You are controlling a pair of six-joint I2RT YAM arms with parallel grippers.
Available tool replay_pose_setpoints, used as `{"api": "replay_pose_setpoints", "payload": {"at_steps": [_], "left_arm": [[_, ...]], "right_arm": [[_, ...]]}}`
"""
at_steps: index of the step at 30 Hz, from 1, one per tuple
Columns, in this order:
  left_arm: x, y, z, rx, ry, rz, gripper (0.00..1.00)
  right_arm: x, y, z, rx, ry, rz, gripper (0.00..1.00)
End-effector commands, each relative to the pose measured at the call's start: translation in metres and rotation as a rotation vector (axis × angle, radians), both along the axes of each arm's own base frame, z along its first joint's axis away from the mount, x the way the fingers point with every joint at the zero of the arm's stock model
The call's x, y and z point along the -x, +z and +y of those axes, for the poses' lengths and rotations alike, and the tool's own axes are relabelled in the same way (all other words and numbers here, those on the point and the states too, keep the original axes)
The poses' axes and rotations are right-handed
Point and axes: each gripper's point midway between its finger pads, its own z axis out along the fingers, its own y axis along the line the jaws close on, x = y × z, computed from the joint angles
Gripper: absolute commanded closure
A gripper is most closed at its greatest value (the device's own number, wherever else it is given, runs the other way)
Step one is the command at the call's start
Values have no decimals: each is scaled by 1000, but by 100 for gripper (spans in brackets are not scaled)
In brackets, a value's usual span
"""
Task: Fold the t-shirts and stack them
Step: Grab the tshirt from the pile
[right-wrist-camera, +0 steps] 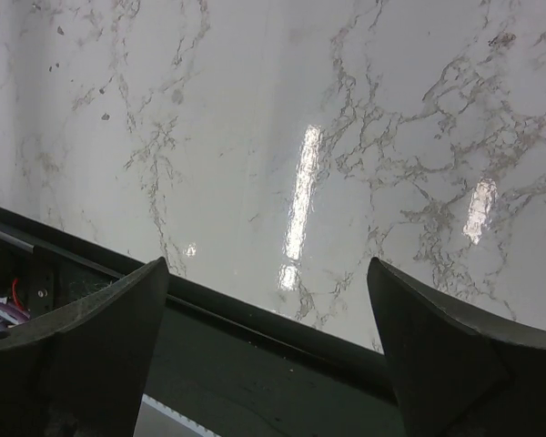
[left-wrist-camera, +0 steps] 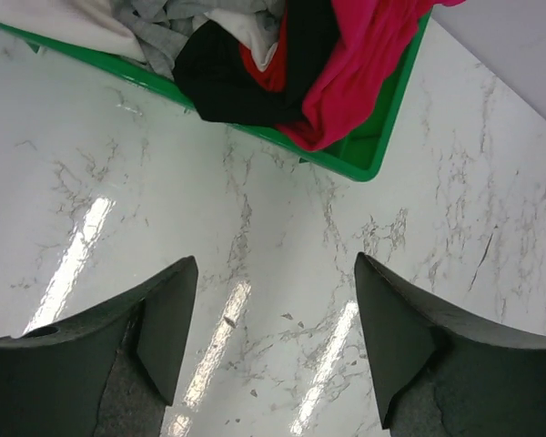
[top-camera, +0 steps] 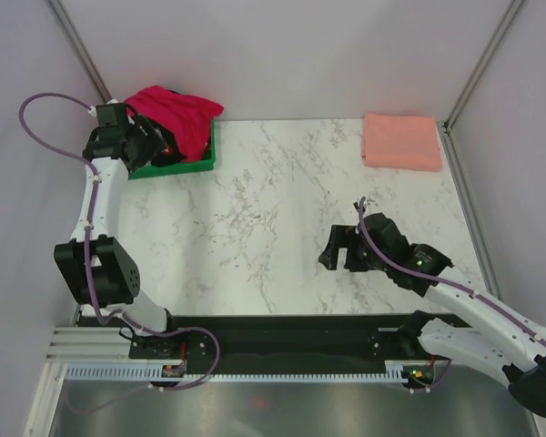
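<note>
A crimson red t-shirt point(top-camera: 177, 114) lies crumpled on top of other clothes in a green bin point(top-camera: 205, 162) at the back left; it also shows in the left wrist view point(left-wrist-camera: 364, 64). A pale salmon pink t-shirt point(top-camera: 400, 141) lies folded flat at the back right. My left gripper point(top-camera: 155, 146) is open and empty, just in front of the bin; its jaws stand wide over bare marble point(left-wrist-camera: 273, 300). My right gripper point(top-camera: 338, 248) is open and empty, low over the table right of centre, well in front of the pink shirt.
The bin also holds black point(left-wrist-camera: 227, 82), grey and white clothes. The marble table's near edge and a black rail point(right-wrist-camera: 282, 355) lie under my right gripper. Metal corner posts stand behind the bin and beside the pink shirt.
</note>
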Motion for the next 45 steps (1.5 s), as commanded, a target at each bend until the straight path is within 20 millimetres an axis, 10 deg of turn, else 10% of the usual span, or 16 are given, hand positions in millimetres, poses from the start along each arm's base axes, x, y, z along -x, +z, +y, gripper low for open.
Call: {"api": "replay_pose_setpoints", "payload": {"at_steps": [1, 14, 23, 45], "left_arm": [[-16, 19, -12, 12, -70, -97, 22], [-84, 65, -45, -59, -151, -241, 21], [-144, 18, -59, -121, -65, -146, 25], [-177, -46, -15, -225, 72, -61, 27]], "right_arm": [[6, -9, -1, 0, -7, 36, 2], [4, -72, -1, -4, -24, 35, 2], [3, -113, -6, 25, -39, 34, 2], [4, -158, 0, 91, 2, 125, 2]]}}
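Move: The red t-shirt on the pile lies with its middle about 20 cm ahead of the open left hand, some 5 cm right and 12 cm below. The green bin under it is centred roughly 22 cm ahead, 4 cm left and 18 cm down; the black shirt hangs at its near rim, about 14 cm ahead, 2 cm right and 14 cm down. From the right hand the red t-shirt is some 45 cm ahead, 46 cm left and 4 cm lower. No contact can be made out yet: the left hand reaches forward about 16 cm towards the red t-shirt, first arching up some 4 cm and swinging right, then dropping about 10 cm over the bin while easing partly back left. Its left side rolls up around 10 degrees, fingers staying open. The empty right hand sinks some 12 cm over bare table, then creeps forward and left. ##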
